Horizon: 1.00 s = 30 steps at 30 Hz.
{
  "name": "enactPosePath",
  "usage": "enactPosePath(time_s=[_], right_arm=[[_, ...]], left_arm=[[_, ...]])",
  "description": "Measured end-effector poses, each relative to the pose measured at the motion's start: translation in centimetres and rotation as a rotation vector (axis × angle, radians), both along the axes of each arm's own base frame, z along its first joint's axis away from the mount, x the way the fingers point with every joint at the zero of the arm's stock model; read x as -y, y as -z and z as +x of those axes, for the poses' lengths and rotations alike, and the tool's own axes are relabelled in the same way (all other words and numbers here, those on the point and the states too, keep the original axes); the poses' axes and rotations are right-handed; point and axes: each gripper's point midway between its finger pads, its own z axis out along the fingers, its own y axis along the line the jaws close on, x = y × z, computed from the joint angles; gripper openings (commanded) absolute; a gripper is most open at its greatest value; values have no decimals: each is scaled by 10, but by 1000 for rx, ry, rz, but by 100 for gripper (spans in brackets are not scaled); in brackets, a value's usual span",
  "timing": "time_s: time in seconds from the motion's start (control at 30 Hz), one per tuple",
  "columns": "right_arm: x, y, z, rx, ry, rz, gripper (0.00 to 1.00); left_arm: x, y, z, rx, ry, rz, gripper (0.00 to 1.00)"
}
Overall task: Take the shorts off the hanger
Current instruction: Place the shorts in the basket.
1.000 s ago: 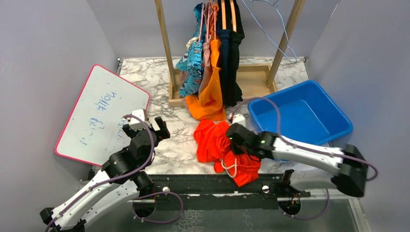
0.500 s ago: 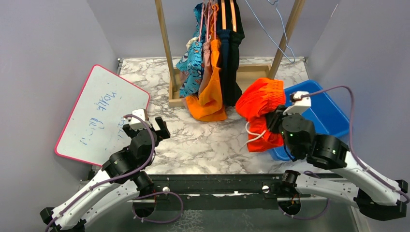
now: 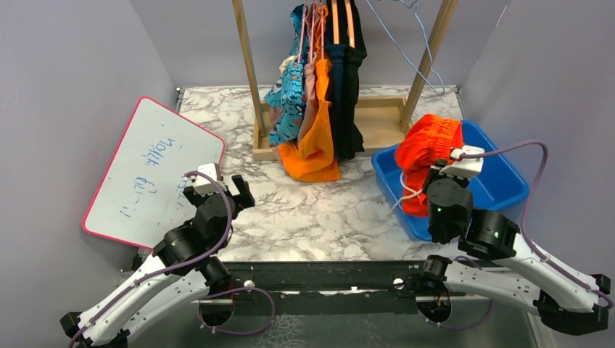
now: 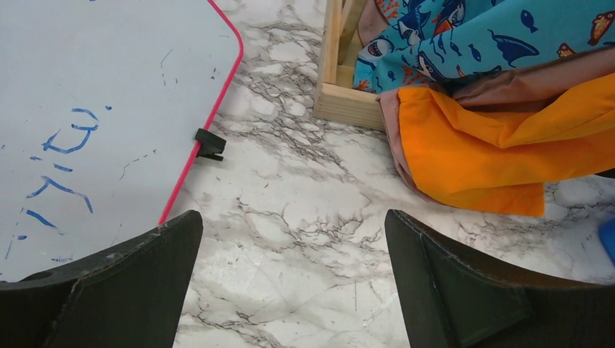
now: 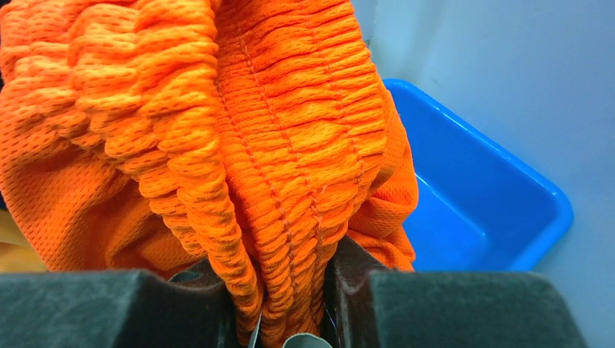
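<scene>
Red-orange shorts [image 3: 424,151] hang bunched in the air above the blue bin [image 3: 500,188], pinched at the elastic waistband [image 5: 290,217] by my right gripper [image 5: 286,304], which is shut on them. On the wooden rack [image 3: 250,72] more shorts still hang from hangers: blue cartoon-print [image 3: 286,101], dusty pink [image 3: 310,80], bright orange [image 3: 313,148] and dark navy [image 3: 348,87]. My left gripper [image 3: 221,187] stands open over the marble table near the whiteboard, with nothing between its fingers [image 4: 464,290].
A pink-edged whiteboard [image 3: 149,170] lies at the left with a black clip [image 4: 210,143] on its edge. An empty wire hanger [image 3: 406,43] hangs at the rack's right end. The rack's wooden base [image 3: 377,123] sits behind the bin. Grey walls close both sides.
My right gripper has lifted the red-orange shorts off the table front and carried them right and back, over the blue bin. The left arm has not moved.
</scene>
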Motion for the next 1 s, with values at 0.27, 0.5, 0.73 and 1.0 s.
enactPosePath(time_s=[0.27, 0.5, 0.73, 1.0], right_arm=[[-29, 22, 20, -76, -41, -170, 1], [12, 65, 61, -190, 61, -129, 1], [72, 97, 82, -270, 181, 93, 1], [116, 72, 70, -142, 340, 198, 2]], left_arm=[[2, 4, 2, -17, 1, 10, 99], [1, 3, 1, -15, 1, 7, 99], [-1, -1, 0, 3, 0, -12, 99], [-1, -1, 0, 5, 1, -14, 99]])
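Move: Some 15 cm ahead and 7 cm to the right of the right hand, and roughly 28 cm below it, lies the middle of the blue basket; the hand already holds the red-orange shorts. The dark trousers hang about 25 cm ahead, 18 cm to the left and 10 cm lower, with the orange shorts some 22 cm ahead, 27 cm left and 15 cm lower. From the idle left hand the basket is about 15 cm ahead, 55 cm right and 17 cm down. Carrying the pinched shorts out over the basket, the right hand first strays a little left, then sweeps right, forward and down, ending about 12 cm to the right and 7 cm farther out. It sinks nearly 10 cm before lifting again by 2 or 3 cm, while the wrist turns some 20 degrees clockwise; the fingers keep their hold. ##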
